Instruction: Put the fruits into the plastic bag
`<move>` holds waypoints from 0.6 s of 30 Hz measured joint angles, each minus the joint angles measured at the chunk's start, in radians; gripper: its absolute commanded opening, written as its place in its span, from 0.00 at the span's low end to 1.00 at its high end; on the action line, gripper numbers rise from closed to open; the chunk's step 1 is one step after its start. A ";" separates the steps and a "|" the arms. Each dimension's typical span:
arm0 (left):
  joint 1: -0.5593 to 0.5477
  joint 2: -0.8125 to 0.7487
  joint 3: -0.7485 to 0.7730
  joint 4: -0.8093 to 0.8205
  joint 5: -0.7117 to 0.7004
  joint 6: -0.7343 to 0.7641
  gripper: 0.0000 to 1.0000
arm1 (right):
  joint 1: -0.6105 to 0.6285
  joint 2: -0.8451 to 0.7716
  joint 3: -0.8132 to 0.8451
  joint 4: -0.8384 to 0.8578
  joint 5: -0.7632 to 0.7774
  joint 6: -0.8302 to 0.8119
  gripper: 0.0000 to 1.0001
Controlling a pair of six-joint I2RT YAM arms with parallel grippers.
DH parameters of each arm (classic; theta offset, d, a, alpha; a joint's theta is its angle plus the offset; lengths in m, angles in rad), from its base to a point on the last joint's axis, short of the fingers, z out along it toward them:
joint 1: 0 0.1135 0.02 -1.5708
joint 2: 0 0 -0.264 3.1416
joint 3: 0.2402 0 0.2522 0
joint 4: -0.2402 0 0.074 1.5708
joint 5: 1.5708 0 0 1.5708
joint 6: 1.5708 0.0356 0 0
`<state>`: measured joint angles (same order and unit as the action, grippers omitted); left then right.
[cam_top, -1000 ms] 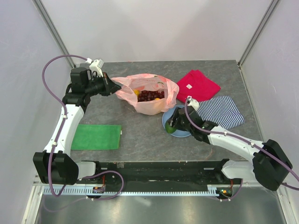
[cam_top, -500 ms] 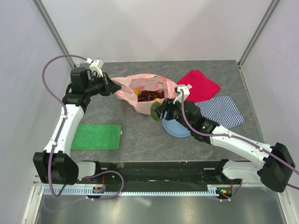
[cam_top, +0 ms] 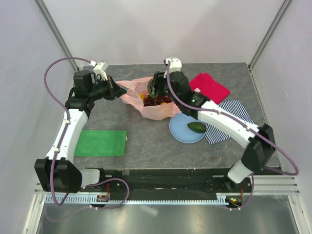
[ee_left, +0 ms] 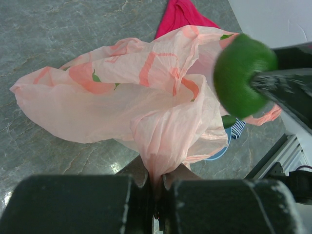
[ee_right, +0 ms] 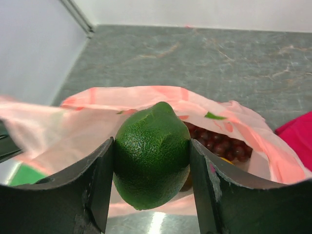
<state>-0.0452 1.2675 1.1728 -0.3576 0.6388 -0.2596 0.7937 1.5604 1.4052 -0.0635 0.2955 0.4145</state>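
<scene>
The pink plastic bag (cam_top: 158, 112) lies open at the middle of the table, and my left gripper (cam_top: 117, 91) is shut on its left rim (ee_left: 156, 161). Dark red grapes (cam_top: 157, 101) and a yellow citrus (cam_top: 142, 96) lie inside the bag. Over the bag's mouth my right gripper (cam_top: 153, 89) hangs, shut on a round green lime (ee_right: 152, 153). That lime (ee_left: 241, 73) also shows in the left wrist view, above the bag's far rim. A green avocado (cam_top: 196, 127) rests on the blue plate (cam_top: 181, 132), in front of the bag and to its right.
A red folded cloth (cam_top: 207, 89) lies at the back right, with a striped cloth (cam_top: 234, 117) in front of it, beside the plate. A green cloth (cam_top: 100, 143) lies at the front left. Walls close in the table's left, back and right sides.
My right gripper has lifted the lime off the plate and carried it back and left, over the bag's mouth. The avocado on the plate has come into view. The left arm has stayed still.
</scene>
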 measured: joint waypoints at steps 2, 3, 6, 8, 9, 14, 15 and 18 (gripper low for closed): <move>0.000 0.000 0.000 0.000 0.000 0.000 0.02 | -0.006 0.074 0.074 -0.061 0.017 -0.014 0.00; 0.000 0.000 0.000 0.000 0.000 0.000 0.02 | -0.007 0.112 0.100 -0.094 0.027 -0.023 0.00; 0.000 0.000 0.000 0.000 0.000 0.000 0.02 | -0.006 0.153 0.109 -0.146 0.047 -0.033 0.00; 0.000 0.000 0.000 0.000 0.000 0.000 0.02 | -0.005 0.180 0.111 -0.179 0.070 -0.039 0.00; 0.000 0.000 0.000 0.000 0.000 0.000 0.01 | -0.005 0.191 0.111 -0.192 0.081 -0.042 0.00; 0.000 0.000 0.000 0.000 0.000 0.000 0.01 | -0.005 0.241 0.117 -0.222 0.105 -0.045 0.00; 0.000 0.000 0.000 0.000 0.000 0.000 0.01 | -0.005 0.252 0.119 -0.227 0.107 -0.045 0.00; 0.000 0.000 0.000 0.000 0.000 0.000 0.02 | -0.005 0.285 0.121 -0.243 0.105 -0.045 0.00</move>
<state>-0.0452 1.2675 1.1728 -0.3573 0.6388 -0.2596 0.7883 1.8458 1.5257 -0.3061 0.4000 0.3698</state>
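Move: Some 7 cm ahead of the right hand, which already holds the green fruit, lies the middle of the plastic bag, neither left nor right and about 20 cm below; the grapes inside sit roughly 8 cm ahead and 23 below. The plate is about 7 cm back and 16 right, the dark green fruit on it 7 back and 21 right, both some 25 below. From the left hand, the bag's middle lies about 10 cm ahead, 15 right and 16 below. Sinking about 13 cm, with a short forward reach of some 3 cm at the very start, the right hand carries the green fruit down into the open mouth of the plastic bag towards the grapes. The wrist tips the fingers down by roughly 25 degrees on the way, and they keep their grip. The left hand stays in place, still pinching the bag's left end and holding it up. ##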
